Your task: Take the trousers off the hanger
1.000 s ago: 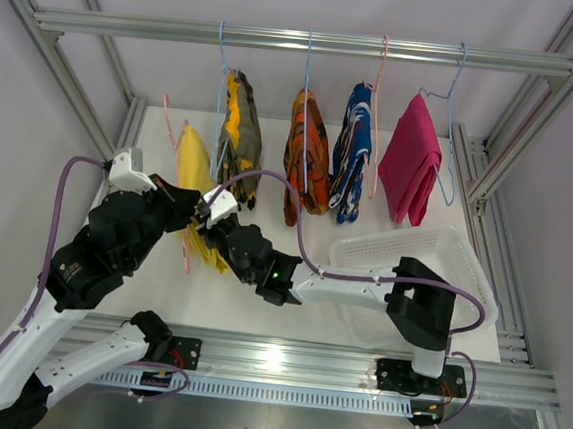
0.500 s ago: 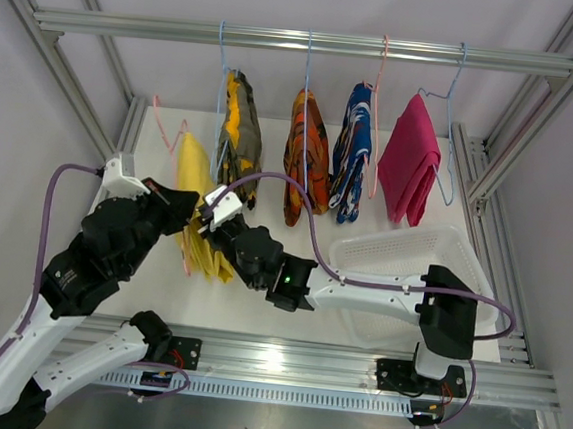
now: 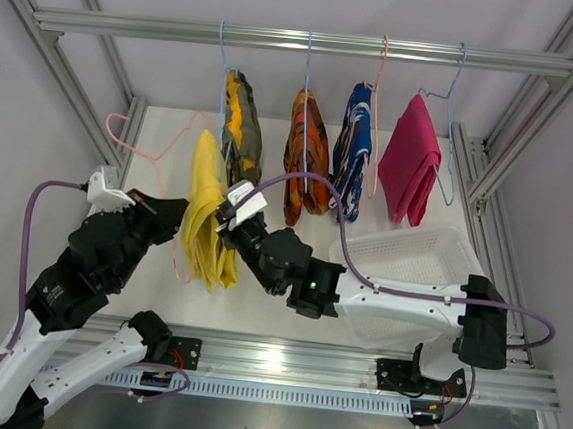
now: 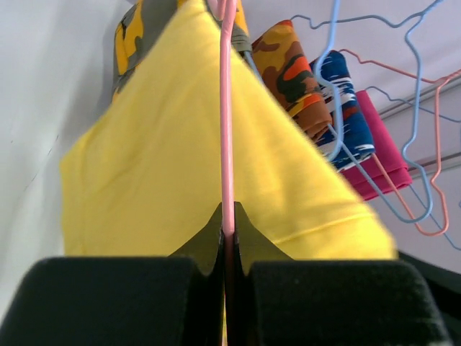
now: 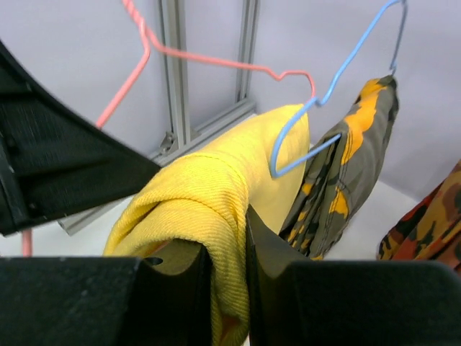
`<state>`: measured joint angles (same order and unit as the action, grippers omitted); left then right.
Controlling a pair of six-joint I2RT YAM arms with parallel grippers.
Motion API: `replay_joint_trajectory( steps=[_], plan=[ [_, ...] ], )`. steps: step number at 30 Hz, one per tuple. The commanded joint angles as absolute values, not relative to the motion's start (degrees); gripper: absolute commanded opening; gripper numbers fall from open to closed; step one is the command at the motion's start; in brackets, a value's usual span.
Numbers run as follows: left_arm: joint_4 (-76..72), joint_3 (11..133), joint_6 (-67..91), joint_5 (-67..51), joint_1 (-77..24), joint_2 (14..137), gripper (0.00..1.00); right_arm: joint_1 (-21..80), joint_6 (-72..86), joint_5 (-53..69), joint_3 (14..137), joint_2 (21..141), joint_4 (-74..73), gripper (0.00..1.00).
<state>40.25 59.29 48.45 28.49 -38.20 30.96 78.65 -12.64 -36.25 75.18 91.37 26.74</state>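
Note:
The plain yellow trousers (image 3: 205, 223) hang folded over a pink hanger (image 4: 225, 108) held low at the front left, away from the rail. My left gripper (image 4: 227, 232) is shut on the hanger's thin pink wire, just left of the yellow cloth. From the right, my right gripper (image 5: 229, 252) is shut on a thick fold of the yellow trousers (image 5: 216, 194). The hanger's hook (image 3: 114, 124) points left toward the frame post. Still on hangers on the rail are the camouflage (image 3: 242, 130), orange-black (image 3: 307, 156), blue-white-red (image 3: 353, 145) and magenta (image 3: 411, 170) trousers.
The metal rail (image 3: 302, 41) runs across the top with blue and pink hangers on it. A white mesh basket (image 3: 413, 261) stands at the right, partly under my right arm. Frame posts close both sides.
The left gripper has drawn the pink hanger left, so its hook swung out toward the left post. The right gripper and the yellow cloth shifted slightly right, spreading the trousers.

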Motion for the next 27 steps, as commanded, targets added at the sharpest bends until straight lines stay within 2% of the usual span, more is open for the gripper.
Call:
replay_joint_trajectory(
  steps=[1,27],
  plan=[
    [41.0,58.5,49.3,31.5,-38.4,30.4,0.0,79.3,-14.0,-37.9,76.7,84.8,38.8,0.0],
    [41.1,45.0,54.4,32.2,-38.4,31.9,0.0,84.7,-22.3,-38.7,92.9,83.7,31.0,0.0]
  ],
)
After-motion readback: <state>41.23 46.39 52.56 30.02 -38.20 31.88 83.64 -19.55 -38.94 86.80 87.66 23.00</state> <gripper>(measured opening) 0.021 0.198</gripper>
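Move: My left hand already grips the side wire of the pink hanger; the yellow trousers' middle lies about 6 cm to its right and 3 cm ahead, roughly level with it. My right hand already pinches the near folds of those trousers, whose middle is some 3 cm ahead, 2 cm left and 3 cm below. From the right hand the grey camouflage trousers hang about 15 cm straight ahead, and the orange ones 15 cm ahead and 14 cm right, both at about its height. I pull the trousers and the hanger apart in height. My right hand keeps its pinch on the yellow cloth and lifts it some 10 cm, easing back a little towards the arms' side, while my left hand, still shut on the pink wire, draws the hanger down about 9 cm after a slow start, fingers tipping down roughly 10 degrees. ##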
